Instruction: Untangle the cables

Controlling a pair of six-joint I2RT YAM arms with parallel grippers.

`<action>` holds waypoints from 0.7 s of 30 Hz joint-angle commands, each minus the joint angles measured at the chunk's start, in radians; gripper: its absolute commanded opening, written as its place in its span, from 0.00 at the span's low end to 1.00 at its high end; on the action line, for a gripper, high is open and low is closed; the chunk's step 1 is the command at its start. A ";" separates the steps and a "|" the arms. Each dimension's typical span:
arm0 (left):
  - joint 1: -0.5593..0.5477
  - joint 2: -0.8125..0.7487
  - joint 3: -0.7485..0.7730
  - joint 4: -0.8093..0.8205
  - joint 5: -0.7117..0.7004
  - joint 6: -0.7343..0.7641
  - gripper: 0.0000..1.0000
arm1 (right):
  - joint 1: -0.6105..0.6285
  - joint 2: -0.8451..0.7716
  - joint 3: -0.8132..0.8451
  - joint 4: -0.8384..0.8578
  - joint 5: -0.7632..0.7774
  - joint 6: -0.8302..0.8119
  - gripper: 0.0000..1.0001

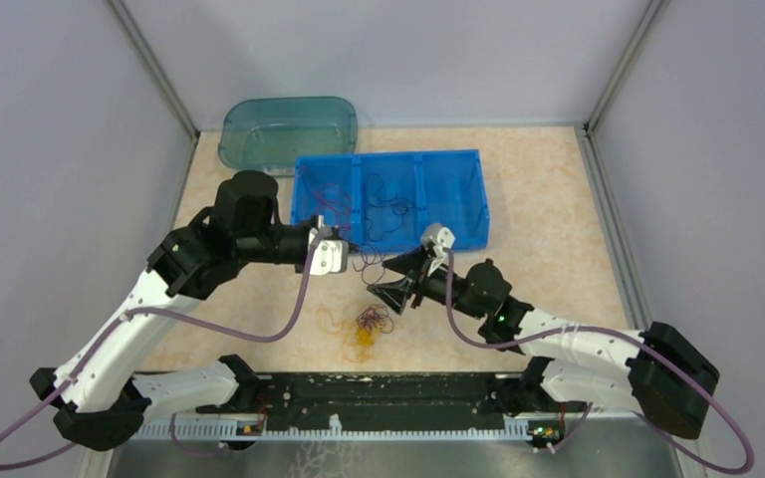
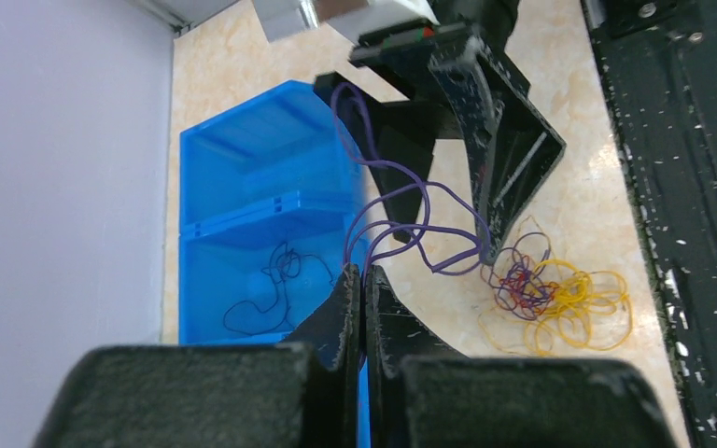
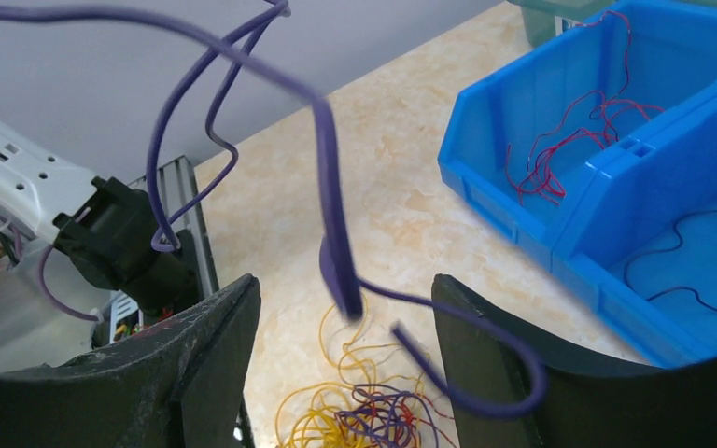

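A curly clump of yellow, red and purple cables [image 1: 367, 324] lies on the table between the arms. My left gripper [image 2: 362, 273] is shut on one purple cable [image 2: 401, 229], lifted off the table beside the blue bin; the cable loops from its tips toward the clump [image 2: 551, 299]. My right gripper [image 3: 345, 299] stands open well above the table. The same purple cable [image 3: 329, 187] hangs down between its fingers, and its end curls around the right finger [image 3: 485, 364]. Neither finger presses on it.
A blue three-compartment bin [image 1: 478, 199] stands behind the grippers, with red cables [image 3: 560, 149] in one compartment and dark cables [image 3: 700, 243] in the one beside it. A teal tub [image 1: 289, 129] sits at the back left. Grey walls close the sides.
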 commanded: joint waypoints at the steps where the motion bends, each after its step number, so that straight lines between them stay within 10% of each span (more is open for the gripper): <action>1: -0.005 -0.017 0.002 -0.047 0.074 -0.054 0.00 | -0.006 -0.146 0.017 -0.010 -0.027 0.003 0.68; 14: -0.005 -0.113 -0.331 -0.072 0.066 -0.004 0.00 | -0.033 -0.609 -0.025 -0.477 0.008 -0.049 0.69; 21: -0.005 -0.072 -0.295 -0.070 0.096 0.017 0.00 | -0.035 -0.380 0.065 -0.388 -0.216 -0.054 0.70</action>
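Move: The tangle of yellow, red and purple cables lies about 32 cm below the left hand, which already pinches a purple cable, some 4 cm back and 4 cm to its right. The blue bin's middle is about 20 cm ahead, 7 cm right and 30 cm below. From the open right hand, the tangle is roughly 5 cm back, 2 cm left and 20 cm down. Left hand lowers the still-pinched purple cable some 12 cm towards the tangle; open right withdraws 6 cm rightwards. ##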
